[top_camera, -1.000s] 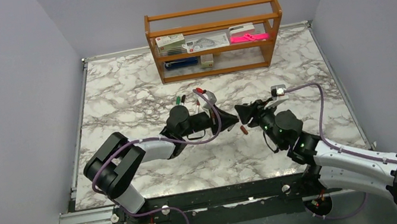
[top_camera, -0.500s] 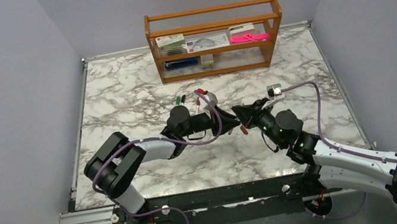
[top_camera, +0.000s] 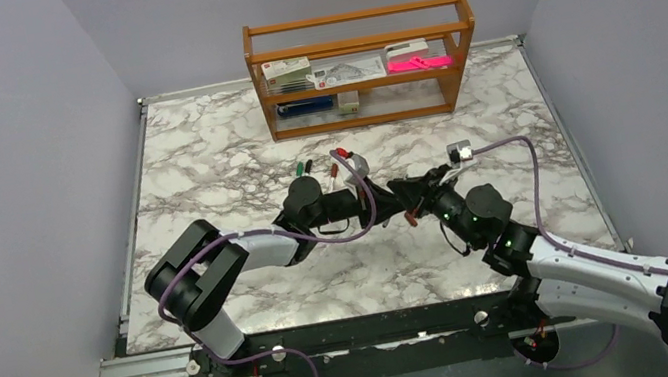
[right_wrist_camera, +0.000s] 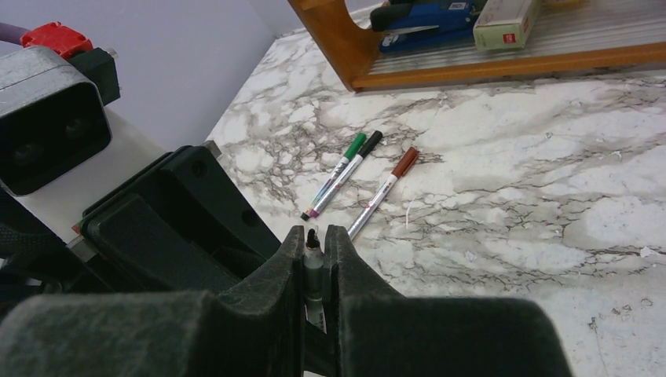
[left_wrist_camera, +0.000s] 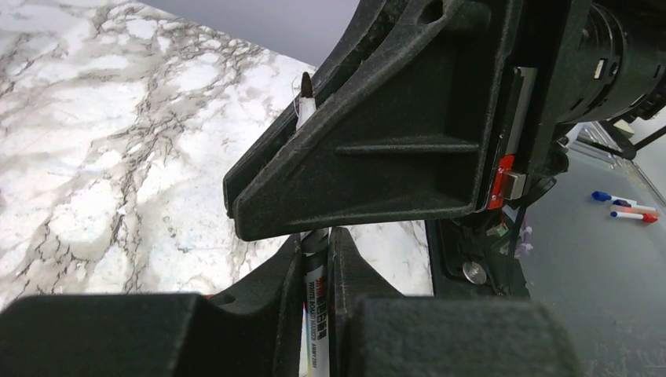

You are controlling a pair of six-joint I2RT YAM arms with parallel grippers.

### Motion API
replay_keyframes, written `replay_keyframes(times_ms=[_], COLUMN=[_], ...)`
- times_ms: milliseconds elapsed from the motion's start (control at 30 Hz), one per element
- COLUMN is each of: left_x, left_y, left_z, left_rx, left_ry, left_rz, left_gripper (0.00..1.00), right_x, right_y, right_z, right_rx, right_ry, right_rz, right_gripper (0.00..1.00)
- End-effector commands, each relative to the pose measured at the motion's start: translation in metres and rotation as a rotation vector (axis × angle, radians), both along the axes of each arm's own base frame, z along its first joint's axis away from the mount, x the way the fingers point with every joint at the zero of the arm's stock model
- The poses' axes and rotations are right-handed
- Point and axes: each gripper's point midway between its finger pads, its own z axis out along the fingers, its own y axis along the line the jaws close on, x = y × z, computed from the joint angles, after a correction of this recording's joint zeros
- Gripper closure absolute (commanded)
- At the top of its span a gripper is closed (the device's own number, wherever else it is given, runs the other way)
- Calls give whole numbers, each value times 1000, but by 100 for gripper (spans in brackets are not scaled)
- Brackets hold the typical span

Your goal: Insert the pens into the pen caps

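My left gripper (top_camera: 389,203) and right gripper (top_camera: 404,191) meet tip to tip at the table's middle. In the left wrist view the left gripper (left_wrist_camera: 316,239) is shut on a silvery-grey pen (left_wrist_camera: 316,287) with print on its barrel. The pen's dark tip (left_wrist_camera: 305,85) pokes out past the right gripper's finger. In the right wrist view the right gripper (right_wrist_camera: 314,232) is shut on the same pen (right_wrist_camera: 313,263) just below the tip. A loose red-brown pen cap (top_camera: 411,220) lies on the table under the grippers. Three capped pens, green (right_wrist_camera: 339,169), black (right_wrist_camera: 357,159) and red-brown (right_wrist_camera: 385,188), lie beyond.
A wooden shelf rack (top_camera: 357,41) stands at the back with boxes, a blue item and a flat pink object (top_camera: 418,63); its base shows in the right wrist view (right_wrist_camera: 503,69). The capped pens lie left of centre (top_camera: 302,168). The left wrist camera (right_wrist_camera: 47,118) is close by.
The right gripper has moved left toward the left gripper. The gap between them has closed and their fingers now overlap around the pen.
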Motion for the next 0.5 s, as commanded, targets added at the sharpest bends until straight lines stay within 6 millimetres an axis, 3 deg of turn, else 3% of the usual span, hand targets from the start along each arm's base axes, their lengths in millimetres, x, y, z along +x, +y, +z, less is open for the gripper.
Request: replay_keyframes(times_ms=[0, 100, 233, 367, 467], left_x=[-2, -2, 3, 35, 71], left_y=[-6, -7, -5, 7, 34], left_z=[2, 2, 0, -9, -12], left_rx=[-8, -5, 8, 85, 157], left_ry=[-26, -23, -26, -14, -33], left_rz=[-32, -38, 2, 207, 464], left_gripper=[100, 100, 100, 100, 100], right_x=[-9, -10, -7, -5, -9], right_y=[5, 4, -4, -20, -31], right_z=[39, 41, 39, 40, 40], right_rx=[98, 99, 63, 15, -18], right_ry=[-76, -87, -82, -92, -124], right_rz=[54, 55, 16, -44, -62], right_gripper=[99, 98, 65, 53, 43])
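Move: The uncapped pen stands nearly upright, tip up, already gripped by both hands: its middle lies about 1 cm above the left hand's grip and some 2 cm below the right's. The loose dark red cap on the table is about 5 cm to the left hand's right, level with it forward and back, some 18 cm below. The brown-capped pen lies about 15 cm ahead and 12 cm left of that hand, the black-capped one 17 cm ahead and 19 cm left. With the pen still pinched between both grippers, the two hands rise together by barely 1 cm; then the right opens its fingers to about half, lets go of the pen's upper part and backs off up and to its right, some 2.5 cm in all from where it began. The left keeps its fingers shut on the pen and, as it comes free, swings it about 2 cm forward and nearly 2 cm down from the top of the lift, turning some 5 to 10 degrees counter-clockwise. ##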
